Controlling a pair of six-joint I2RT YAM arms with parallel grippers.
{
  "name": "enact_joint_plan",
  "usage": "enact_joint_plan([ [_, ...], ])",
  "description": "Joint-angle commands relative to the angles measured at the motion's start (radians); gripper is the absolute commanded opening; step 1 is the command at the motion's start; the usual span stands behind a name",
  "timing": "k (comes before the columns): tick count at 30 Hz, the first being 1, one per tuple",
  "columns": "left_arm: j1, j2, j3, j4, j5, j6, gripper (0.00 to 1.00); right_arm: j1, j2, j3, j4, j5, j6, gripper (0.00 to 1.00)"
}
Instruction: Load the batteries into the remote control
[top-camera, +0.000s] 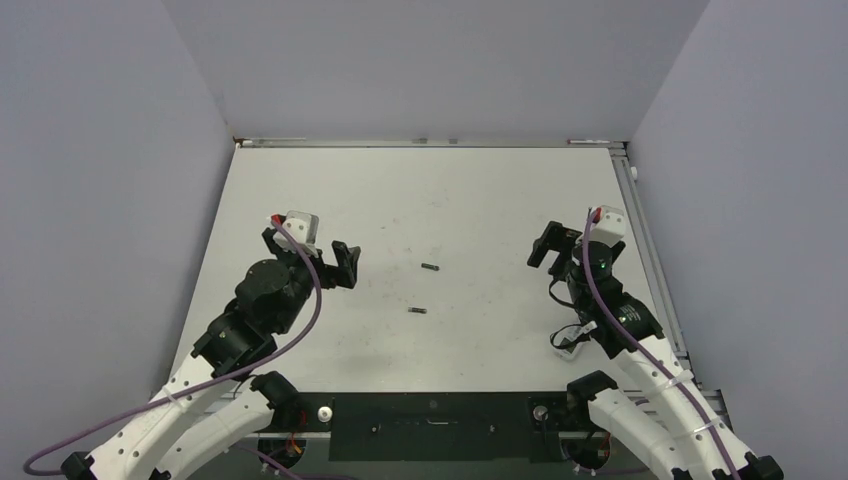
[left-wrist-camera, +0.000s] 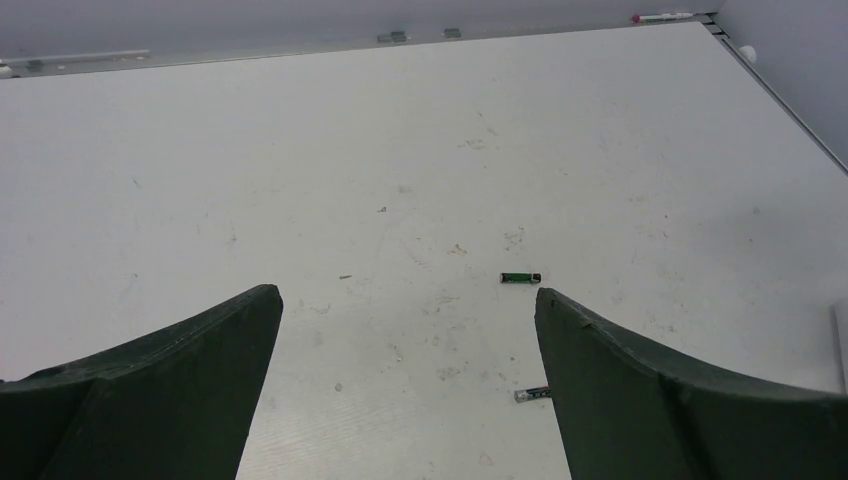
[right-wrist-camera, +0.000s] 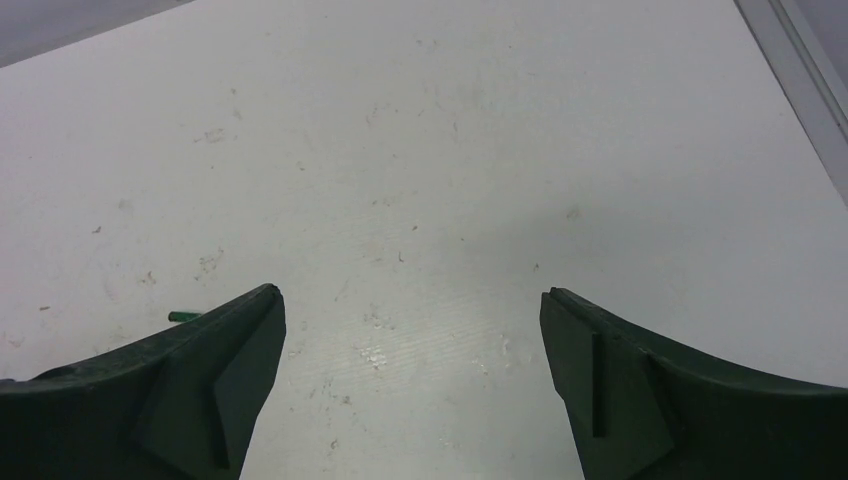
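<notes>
Two batteries lie on the white table between the arms: a green-black one (top-camera: 431, 267) (left-wrist-camera: 520, 278) and a nearer one (top-camera: 418, 311) (left-wrist-camera: 530, 394), half hidden behind my left gripper's right finger. My left gripper (top-camera: 349, 264) (left-wrist-camera: 408, 295) hangs open and empty just left of them. My right gripper (top-camera: 548, 244) (right-wrist-camera: 412, 295) is open and empty over bare table to their right; a green battery end (right-wrist-camera: 183, 317) peeks past its left finger. A small white piece (top-camera: 573, 337) shows beside my right forearm, partly covered; I cannot tell if it is the remote control.
Grey walls close in the table on three sides. A metal rail (top-camera: 655, 270) runs along the right edge. Small fittings (top-camera: 436, 140) and a red-tipped marker (left-wrist-camera: 662, 17) sit along the back edge. The black base bar (top-camera: 432, 425) spans the near edge.
</notes>
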Motion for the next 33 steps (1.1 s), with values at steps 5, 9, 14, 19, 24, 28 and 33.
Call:
enact_joint_plan([
  [5, 0.004, -0.010, 0.052, 0.012, -0.023, -0.031, 0.96, -0.002, 0.053, 0.100, -0.174, 0.126, 0.161, 1.00],
  [9, 0.005, -0.018, 0.051, 0.011, -0.022, -0.035, 0.96, -0.001, 0.133, 0.154, -0.308, 0.190, 0.251, 1.00],
  [14, 0.006, -0.016, 0.056, 0.005, -0.011, -0.045, 0.96, -0.003, 0.195, 0.193, -0.465, 0.261, 0.352, 0.99],
  [19, 0.006, -0.018, 0.062, -0.004, 0.004, -0.058, 0.96, -0.003, 0.182, 0.166, -0.503, 0.235, 0.395, 0.98],
  [24, 0.006, -0.029, 0.055, -0.002, 0.020, -0.064, 0.96, -0.016, 0.172, 0.129, -0.529, 0.223, 0.446, 0.97],
  [28, 0.006, -0.031, 0.056, -0.002, 0.028, -0.070, 0.96, -0.065, 0.210, 0.116, -0.560, 0.205, 0.471, 0.96],
  [33, 0.006, -0.037, 0.054, 0.000, 0.038, -0.075, 0.96, -0.156, 0.217, 0.070, -0.536, 0.133, 0.461, 0.96],
])
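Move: The remote control lies about 12 cm to the right hand's right, some 4 cm back and 19 cm below. Of the two batteries left of it, the nearer is about 23 cm to the right hand's left and level with it, the farther about 21 cm left and 12 cm ahead, both some 20 cm below. From the left hand the remote is around 50 cm to the right, hardly any farther back, and 27 cm below. Towards the remote control the right hand sinks about 8 cm while moving some 6 cm right and 5 cm back, quickening after a slow start. On the way its wrist tips the fingers steeply down and swings them clockwise, nearly 30 degrees each, lining them up with the remote's length. The fingers stay wide open and still above the table. ##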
